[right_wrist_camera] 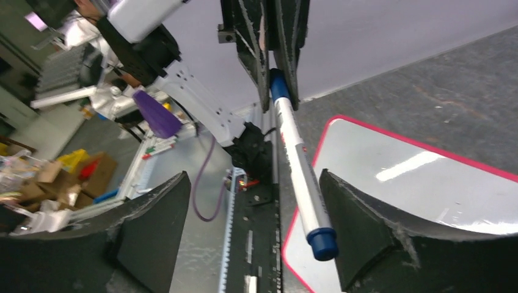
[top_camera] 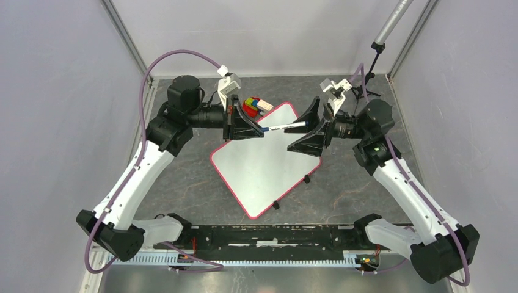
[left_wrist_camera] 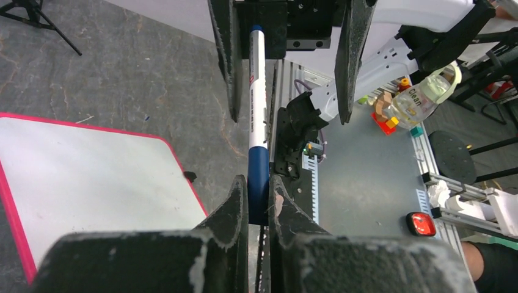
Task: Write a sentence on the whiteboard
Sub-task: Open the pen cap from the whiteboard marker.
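Note:
The whiteboard (top_camera: pixel 262 168) lies flat on the dark table, turned diagonally, with a pink-red rim; its white face shows no sentence in any view. A white marker (top_camera: pixel 284 127) with a dark blue cap hangs level above the board's far corner. My left gripper (top_camera: pixel 259 129) is shut on the marker's blue cap end (left_wrist_camera: pixel 258 183). My right gripper (top_camera: pixel 308 128) stands open around the other end, its fingers wide on either side. In the right wrist view the marker (right_wrist_camera: pixel 299 171) passes between the fingers close to the right one, with my right gripper (right_wrist_camera: pixel 251 177) not pinching it.
A cluster of coloured blocks (top_camera: pixel 253 105) sits just left of the board's far corner. A black tripod stand (top_camera: pixel 369 79) is at the back right. The black mounting rail (top_camera: pixel 262 235) runs along the near edge. Grey walls close in both sides.

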Tool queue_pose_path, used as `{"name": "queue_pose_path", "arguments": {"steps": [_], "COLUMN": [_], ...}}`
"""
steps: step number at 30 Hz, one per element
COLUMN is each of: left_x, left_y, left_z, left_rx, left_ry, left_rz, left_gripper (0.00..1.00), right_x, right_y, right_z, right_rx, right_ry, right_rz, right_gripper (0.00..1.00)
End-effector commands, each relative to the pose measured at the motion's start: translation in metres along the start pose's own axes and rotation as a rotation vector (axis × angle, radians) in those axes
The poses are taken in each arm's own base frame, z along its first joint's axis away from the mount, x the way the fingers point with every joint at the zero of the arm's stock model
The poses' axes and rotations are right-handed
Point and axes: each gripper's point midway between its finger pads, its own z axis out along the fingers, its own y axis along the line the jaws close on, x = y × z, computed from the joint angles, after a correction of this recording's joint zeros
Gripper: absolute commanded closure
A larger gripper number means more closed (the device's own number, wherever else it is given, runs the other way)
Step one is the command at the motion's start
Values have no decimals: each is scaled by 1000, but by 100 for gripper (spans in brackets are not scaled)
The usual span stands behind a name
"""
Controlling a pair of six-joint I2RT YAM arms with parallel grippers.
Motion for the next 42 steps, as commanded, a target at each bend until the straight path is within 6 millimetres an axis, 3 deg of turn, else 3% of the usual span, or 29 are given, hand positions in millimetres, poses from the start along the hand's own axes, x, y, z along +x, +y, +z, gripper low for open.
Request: {"name": "queue_pose_path", "arguments": {"steps": [1, 6, 11, 14, 18, 26, 42], "left_x": [-12, -8, -2, 4, 11, 6, 13], "left_y": [0, 1, 1, 4, 9, 11, 11], "left_z": [3, 2, 2, 3, 5, 9, 18], "left_rx": [10, 6, 1, -2, -5, 4, 33], "left_ry": [-37, -24, -2, 19, 44, 39, 65], "left_rz": [-52, -70, -88, -110, -138, -149, -173], "left_gripper": [98, 98, 98, 98, 98, 98, 98], "right_x": [-27, -28, -21, -19, -19, -9, 3], "right_y": [39, 34, -4, -14, -11, -4, 1], "right_z": [-3, -1, 2, 1, 2, 5, 14], "right_rx": [-140, -129, 54, 105, 85, 30, -11], "right_ry": [-119, -132, -60, -40, -38, -22, 31], "right_rz": [34, 46, 7, -11, -1, 26, 13], "right_gripper": [24, 31, 33, 33, 35, 48, 65]}}
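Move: My left fingers already pinch the marker's blue cap, with the barrel sticking out towards my right hand, its middle about 5 cm right of my left hand and 1 cm ahead. From my open right hand, the marker's middle lies about 2 cm ahead, 1 cm left and 2 cm above. The whiteboard's centre is roughly 11 cm ahead and 5 cm left of that hand, its nearest black clip some 5 cm ahead and 12 cm right, both about 37 cm below. I bring my right hand in around the bare barrel: a small dip back and up, then about 2.5 cm forward, ending with a creep left towards my left hand and slightly down. Its fingers close from nearly wide open to under half. My left hand keeps its pinch on the cap, sinking about 2.5 cm, easing 1 cm right and rolling some 10 degrees. ##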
